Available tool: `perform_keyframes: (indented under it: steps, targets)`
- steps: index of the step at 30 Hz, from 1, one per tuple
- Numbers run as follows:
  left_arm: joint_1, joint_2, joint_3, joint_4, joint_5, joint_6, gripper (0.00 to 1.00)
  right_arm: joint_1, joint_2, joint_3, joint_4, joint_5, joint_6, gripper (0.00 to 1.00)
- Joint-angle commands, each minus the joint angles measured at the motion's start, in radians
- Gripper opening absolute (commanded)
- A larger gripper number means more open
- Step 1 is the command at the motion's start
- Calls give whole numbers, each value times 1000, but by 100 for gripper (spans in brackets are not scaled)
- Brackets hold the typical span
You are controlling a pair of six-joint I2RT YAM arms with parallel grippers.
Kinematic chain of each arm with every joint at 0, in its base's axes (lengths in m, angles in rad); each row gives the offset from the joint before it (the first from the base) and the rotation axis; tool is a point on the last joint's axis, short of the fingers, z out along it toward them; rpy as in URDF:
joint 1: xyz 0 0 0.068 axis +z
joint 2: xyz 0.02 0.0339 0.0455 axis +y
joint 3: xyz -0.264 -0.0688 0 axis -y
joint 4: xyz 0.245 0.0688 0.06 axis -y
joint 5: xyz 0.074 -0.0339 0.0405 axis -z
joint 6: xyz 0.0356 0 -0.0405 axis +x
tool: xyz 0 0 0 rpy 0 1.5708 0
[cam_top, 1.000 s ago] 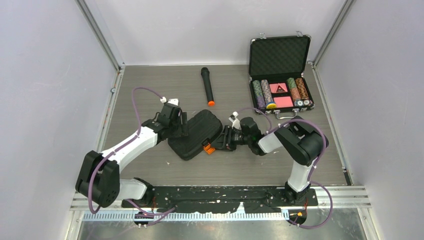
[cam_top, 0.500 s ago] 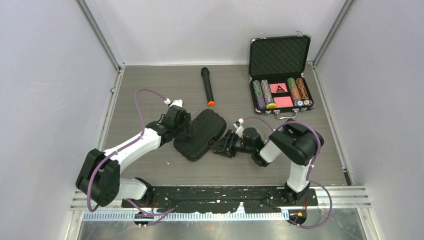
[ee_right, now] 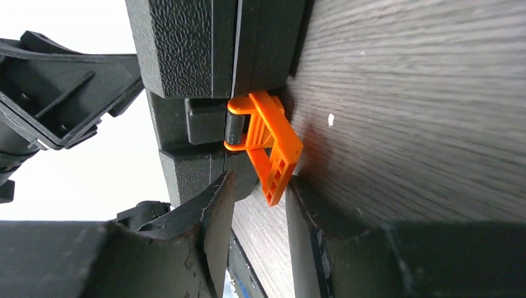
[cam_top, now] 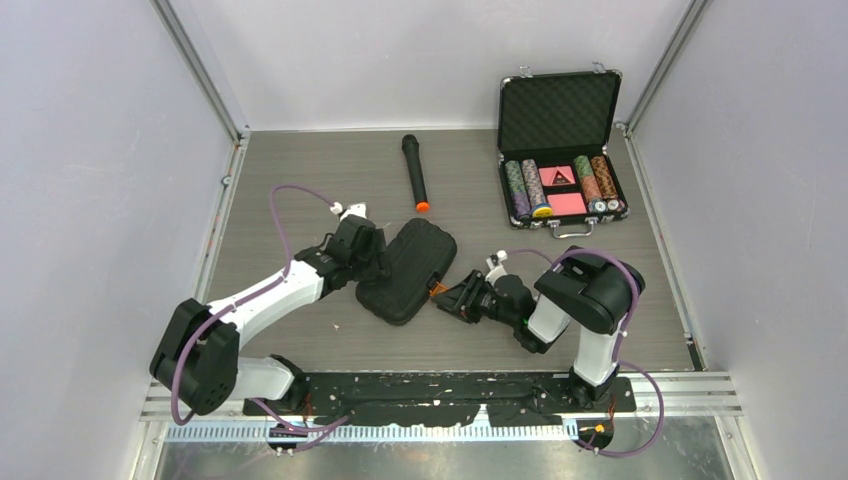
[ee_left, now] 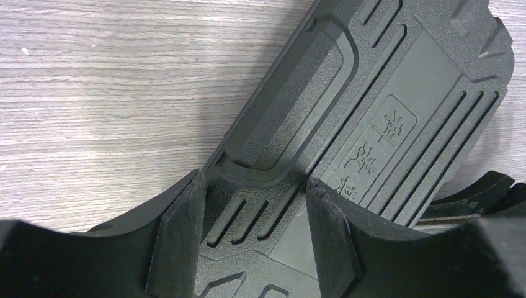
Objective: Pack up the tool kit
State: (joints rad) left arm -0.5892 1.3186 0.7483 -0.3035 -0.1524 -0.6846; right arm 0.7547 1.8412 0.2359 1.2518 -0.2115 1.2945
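The tool kit (cam_top: 408, 268) lies shut in the middle of the table, a flat black ribbed case (ee_left: 378, 105). Its orange latch (ee_right: 268, 144) hangs loose off the case's edge (ee_right: 205, 43). My left gripper (cam_top: 372, 256) is at the case's left end; in the left wrist view it is open (ee_left: 254, 208), its fingers (ee_left: 180, 239) spread over the ribbed lid. My right gripper (cam_top: 457, 298) is at the latch side, low by the table. It is open (ee_right: 260, 195), and the latch's tip sits between its fingertips (ee_right: 218, 214), close to the table-side one.
A black microphone (cam_top: 415, 172) with an orange end lies behind the tool kit. An open metal-edged case of poker chips (cam_top: 560, 160) stands at the back right. Enclosure walls rise along the left, right and back of the table.
The tool kit has slid right and turned a little. The left gripper followed it to the right. The right gripper drew back towards the near right, staying at the latch.
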Motion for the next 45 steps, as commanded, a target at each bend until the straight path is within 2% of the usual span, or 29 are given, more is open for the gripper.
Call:
perform_keyframes:
  steps: [1,5,9,16,22,24,27,30,34,45]
  targets:
    - [-20,40,-58,-109,75,-30,57,-32,11,-36,110,108,-29,41]
    - [-20,40,-62,-105,77,-30,57,-58,39,-41,173,101,-49,38]
    - [-22,44,-66,-99,84,-32,57,-63,43,-32,199,91,-63,31]
    - [-30,43,-76,-96,83,-43,57,-64,-30,-39,163,64,-66,10]
    - [-64,48,-81,-103,52,-84,57,-60,-239,-17,-132,50,-90,5]
    - [-76,53,-83,-103,42,-101,57,-55,-331,17,-301,58,-131,5]
    - [-92,57,-86,-101,32,-125,57,-44,-475,119,-651,99,-210,6]
    - [-120,57,-79,-99,28,-134,57,-39,-556,221,-892,139,-292,5]
    - [-148,61,-63,-97,27,-142,57,-36,-570,326,-1045,135,-347,5]
    - [-202,110,-30,-95,14,-168,57,12,-540,515,-1256,137,-380,5]
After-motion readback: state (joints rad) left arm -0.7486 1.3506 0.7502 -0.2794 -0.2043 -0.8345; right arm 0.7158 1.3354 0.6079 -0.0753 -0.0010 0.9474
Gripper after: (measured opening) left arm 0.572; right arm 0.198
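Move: The orange latch of the tool case sits just off the right fingertips, about 3 cm ahead, neither left nor right, and at their height. The case's middle is some 8 cm ahead and 8 cm left of that hand. From the left hand, already holding the handle side, the case's middle lies about 6 cm right, level fore and aft and 2 cm down, and the latch 13 cm right, 5 cm back and 4 cm down. The microphone is about 25 cm ahead and 8 cm right of the left hand, 6 cm down. The right fingers close partway and pinch the orange latch after sliding about 2.5 cm forward and 2 cm right to it; the hand then carries on right and rises nearly 3 cm, its fingertips tipping down some 30 degrees. The left hand, at first almost still, keeps its hold on the case's handle side and drags the case right about 4 cm and 2 cm back. ##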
